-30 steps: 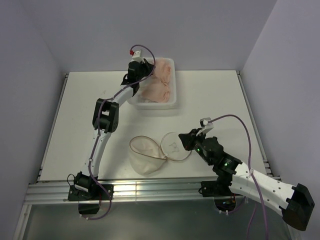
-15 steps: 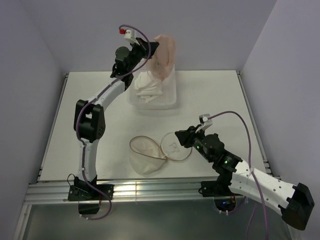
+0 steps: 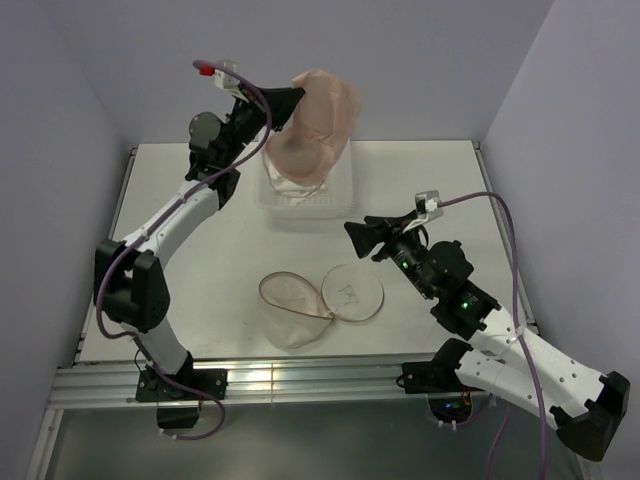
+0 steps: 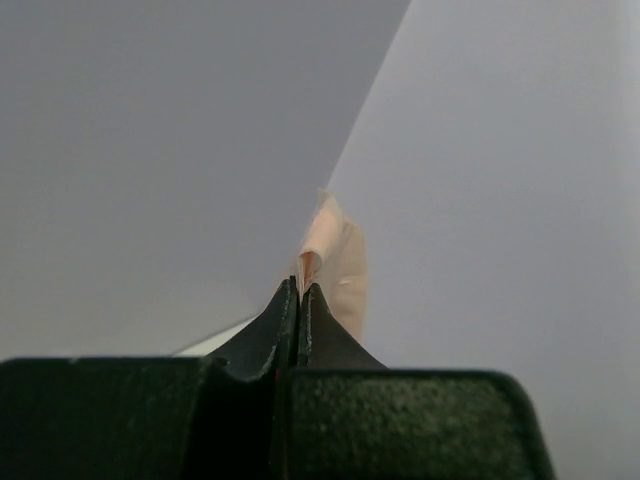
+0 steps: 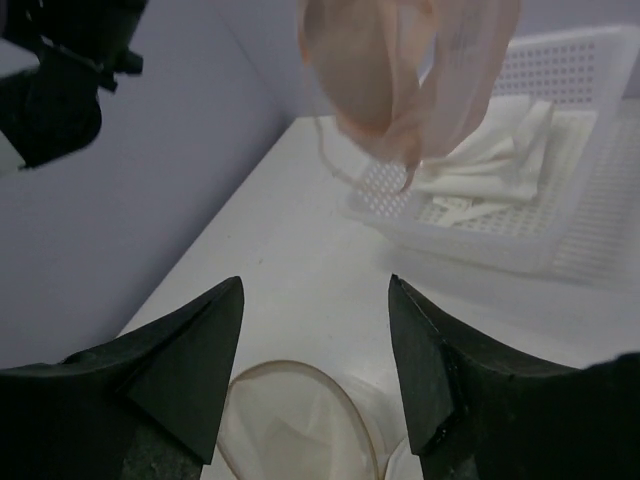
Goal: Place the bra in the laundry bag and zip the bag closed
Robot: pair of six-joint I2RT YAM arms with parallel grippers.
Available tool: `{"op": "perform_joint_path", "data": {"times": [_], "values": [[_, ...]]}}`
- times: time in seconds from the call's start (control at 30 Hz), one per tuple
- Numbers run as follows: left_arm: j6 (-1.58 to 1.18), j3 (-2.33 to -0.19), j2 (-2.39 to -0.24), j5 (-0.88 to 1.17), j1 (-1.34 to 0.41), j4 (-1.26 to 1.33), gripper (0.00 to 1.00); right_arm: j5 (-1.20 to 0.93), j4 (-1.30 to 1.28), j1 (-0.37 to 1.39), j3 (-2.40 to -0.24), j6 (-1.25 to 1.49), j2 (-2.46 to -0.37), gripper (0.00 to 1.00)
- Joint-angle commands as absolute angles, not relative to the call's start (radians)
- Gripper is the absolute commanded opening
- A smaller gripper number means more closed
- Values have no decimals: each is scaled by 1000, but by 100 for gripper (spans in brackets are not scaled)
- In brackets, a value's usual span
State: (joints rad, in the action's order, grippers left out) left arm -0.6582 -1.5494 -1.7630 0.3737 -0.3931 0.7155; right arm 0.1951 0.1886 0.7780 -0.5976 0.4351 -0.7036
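Observation:
My left gripper is shut on a peach-pink bra with rounded cups and thin straps. It holds the bra in the air above the white basket. In the left wrist view the jaws pinch a peach fold. The laundry bag, pale mesh with a tan wire rim, lies open on the table in front. Its round flap lid, which bears a small dark mark, lies flat beside it. My right gripper is open and empty above the table behind the lid. The right wrist view shows the hanging bra and the bag mouth.
The white perforated basket at the back holds crumpled white garments. The left arm arches high over the table's left side. Walls close in the back and both sides.
My left gripper has lifted the peach bra up out of the basket and swung left. My right gripper has risen and moved back from the bag's lid.

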Motion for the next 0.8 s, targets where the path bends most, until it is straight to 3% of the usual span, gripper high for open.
{"op": "perform_joint_path", "data": {"times": [0.0, 0.27, 0.5, 0.77], "values": [[-748, -1412, -1588, 423, -417, 860, 0, 97, 239, 736, -695, 374, -722, 68], [-781, -976, -1246, 394, -480, 933, 0, -132, 172, 655, -874, 253, -782, 81], [-729, -833, -1022, 359, -587, 807, 0, -204, 57, 624, -1032, 155, -827, 89], [-689, -802, -977, 347, -652, 707, 0, -478, 27, 626, -1068, 184, -856, 90]]}}
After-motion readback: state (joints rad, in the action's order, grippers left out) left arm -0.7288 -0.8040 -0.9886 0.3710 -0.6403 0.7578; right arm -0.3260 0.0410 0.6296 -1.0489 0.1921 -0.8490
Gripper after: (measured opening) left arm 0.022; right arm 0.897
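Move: Some 28 cm back, 3 cm left and 43 cm below the left hand, which already holds the bra, lies the open laundry bag. Its round lid is 24 cm back and 13 cm right, equally low; the basket is 16 cm ahead, straight in line, 38 cm down. From the right hand the bra's middle is about 28 cm ahead, 10 cm left, 3 cm higher; the lid lies straight below, 29 cm down. Swinging the pinched bra away from the basket, the left hand travels about 25 cm straight back at nearly constant height until over the bag, turning some 15 degrees clockwise with its fingers shut. Meanwhile the right hand climbs about 14 cm towards the bra, tips up and turns counter-clockwise some 20 degrees, and opens wider beside the cloth. ##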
